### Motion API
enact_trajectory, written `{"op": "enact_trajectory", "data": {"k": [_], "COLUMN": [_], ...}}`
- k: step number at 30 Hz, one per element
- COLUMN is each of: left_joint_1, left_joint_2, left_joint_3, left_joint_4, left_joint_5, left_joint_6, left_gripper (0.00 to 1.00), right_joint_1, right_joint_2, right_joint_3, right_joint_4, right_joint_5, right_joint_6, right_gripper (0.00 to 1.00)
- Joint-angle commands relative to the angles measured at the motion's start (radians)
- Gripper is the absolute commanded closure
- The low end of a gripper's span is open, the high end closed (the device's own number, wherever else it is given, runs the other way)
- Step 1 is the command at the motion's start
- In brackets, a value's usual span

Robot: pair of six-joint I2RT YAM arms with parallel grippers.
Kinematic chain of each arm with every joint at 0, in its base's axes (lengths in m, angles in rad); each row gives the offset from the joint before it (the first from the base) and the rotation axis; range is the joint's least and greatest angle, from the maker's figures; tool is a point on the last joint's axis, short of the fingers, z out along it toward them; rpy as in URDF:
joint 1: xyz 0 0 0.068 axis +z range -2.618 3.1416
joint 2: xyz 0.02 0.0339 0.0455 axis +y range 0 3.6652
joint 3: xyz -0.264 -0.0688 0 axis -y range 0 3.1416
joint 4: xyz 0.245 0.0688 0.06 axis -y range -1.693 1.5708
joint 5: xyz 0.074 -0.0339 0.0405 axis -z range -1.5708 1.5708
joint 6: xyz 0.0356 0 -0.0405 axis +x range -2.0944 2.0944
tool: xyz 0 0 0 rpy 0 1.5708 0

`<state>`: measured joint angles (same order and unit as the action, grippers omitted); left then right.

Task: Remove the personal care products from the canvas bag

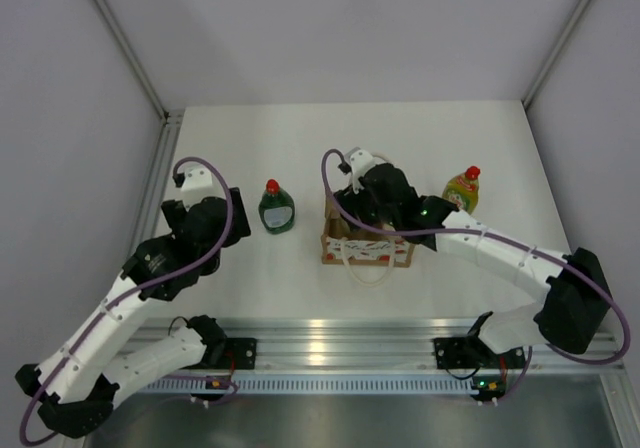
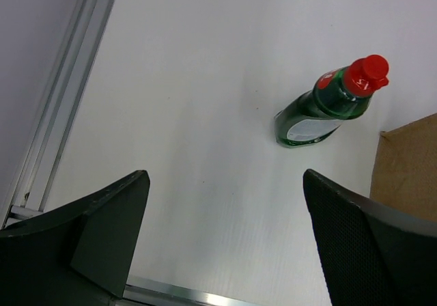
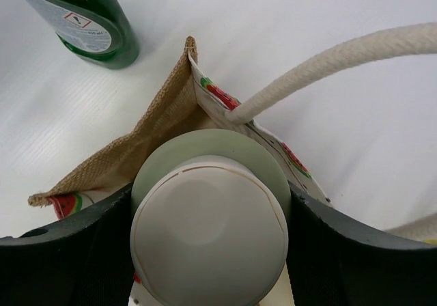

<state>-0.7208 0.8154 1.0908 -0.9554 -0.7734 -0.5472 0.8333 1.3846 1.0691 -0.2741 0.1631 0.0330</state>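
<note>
The canvas bag (image 1: 366,248) stands mid-table, its tan corner and white patterned rim (image 3: 171,108) also below the right wrist camera. My right gripper (image 3: 210,234) is over the bag's mouth, shut on a pale cylindrical bottle with a white cap (image 3: 208,244); both fingers press its sides. A dark green bottle with a red cap (image 1: 276,208) stands left of the bag, and it shows in the left wrist view too as the green bottle (image 2: 328,104). A yellow bottle with a red cap (image 1: 462,188) stands right of the bag. My left gripper (image 2: 225,203) hangs open over bare table, left of the green bottle.
A cream rope handle (image 3: 341,63) arches beside the held bottle, and another handle loop (image 1: 368,266) hangs over the bag's near side. An aluminium rail (image 1: 330,333) runs along the near edge, and grey walls close in both sides.
</note>
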Motion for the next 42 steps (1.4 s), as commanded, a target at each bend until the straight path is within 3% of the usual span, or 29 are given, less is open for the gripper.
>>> {"op": "enact_trajectory", "data": {"k": [1, 13, 19, 25, 30, 36, 42], "left_joint_1": [0.0, 0.003, 0.006, 0.011, 0.017, 0.029, 0.029], "left_joint_2": [-0.016, -0.044, -0.099, -0.168, -0.194, -0.236, -0.249], "left_joint_3": [-0.045, -0.081, -0.085, -0.091, -0.091, -0.094, -0.094], "left_joint_4": [-0.008, -0.011, -0.014, -0.011, -0.013, -0.013, -0.006], "left_joint_5": [-0.081, -0.147, -0.185, -0.207, -0.211, -0.219, -0.178], "left_joint_6": [-0.08, -0.135, -0.149, -0.165, -0.168, -0.172, -0.162], "left_gripper": [0.02, 0.02, 0.02, 0.02, 0.02, 0.02, 0.02], "right_joint_1": [-0.014, -0.014, -0.013, 0.029, 0.119, 0.207, 0.242], "right_joint_2": [-0.096, -0.159, -0.15, -0.073, 0.019, 0.119, 0.171], "right_joint_3": [0.107, 0.302, 0.403, 0.515, 0.575, 0.585, 0.462], "right_joint_4": [0.018, -0.146, -0.18, -0.204, -0.203, -0.117, 0.07], "right_joint_5": [0.001, -0.112, -0.276, -0.392, -0.381, -0.364, -0.366], "right_joint_6": [-0.016, -0.022, -0.025, -0.024, -0.077, -0.087, -0.077], "right_gripper": [1.0, 1.0, 1.0, 1.0, 1.0, 1.0, 1.0]}}
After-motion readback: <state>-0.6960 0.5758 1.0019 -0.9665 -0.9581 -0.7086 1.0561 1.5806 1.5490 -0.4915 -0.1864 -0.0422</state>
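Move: The right hand already grips the white-capped bottle by its cap, its lower part seemingly still in the canvas bag. The open table spot it is taken to lies about 15 cm to the left, 10 cm back and 20 cm below. From that hand the green bottle stands some 17 cm left, 4 cm ahead and 10 cm lower; the bag's middle is about 4 cm right, level fore-and-aft, 14 cm below. From the left hand, that spot is roughly 14 cm right, 4 cm back and 27 cm down. Keeping its grip on the white-capped bottle's cap, the right hand lifts it steeply, about 16 cm, clear of the canvas bag's rim, already drawing back towards the base, then swings left past the bag's left side and sinks roughly 8 cm over the open table on the near side of the green bottle, the wrist turning some 30 degrees counter-clockwise on the way. The empty left hand, still open, makes room by backing off to its left and a little towards the base, fingers tilting up slightly. ##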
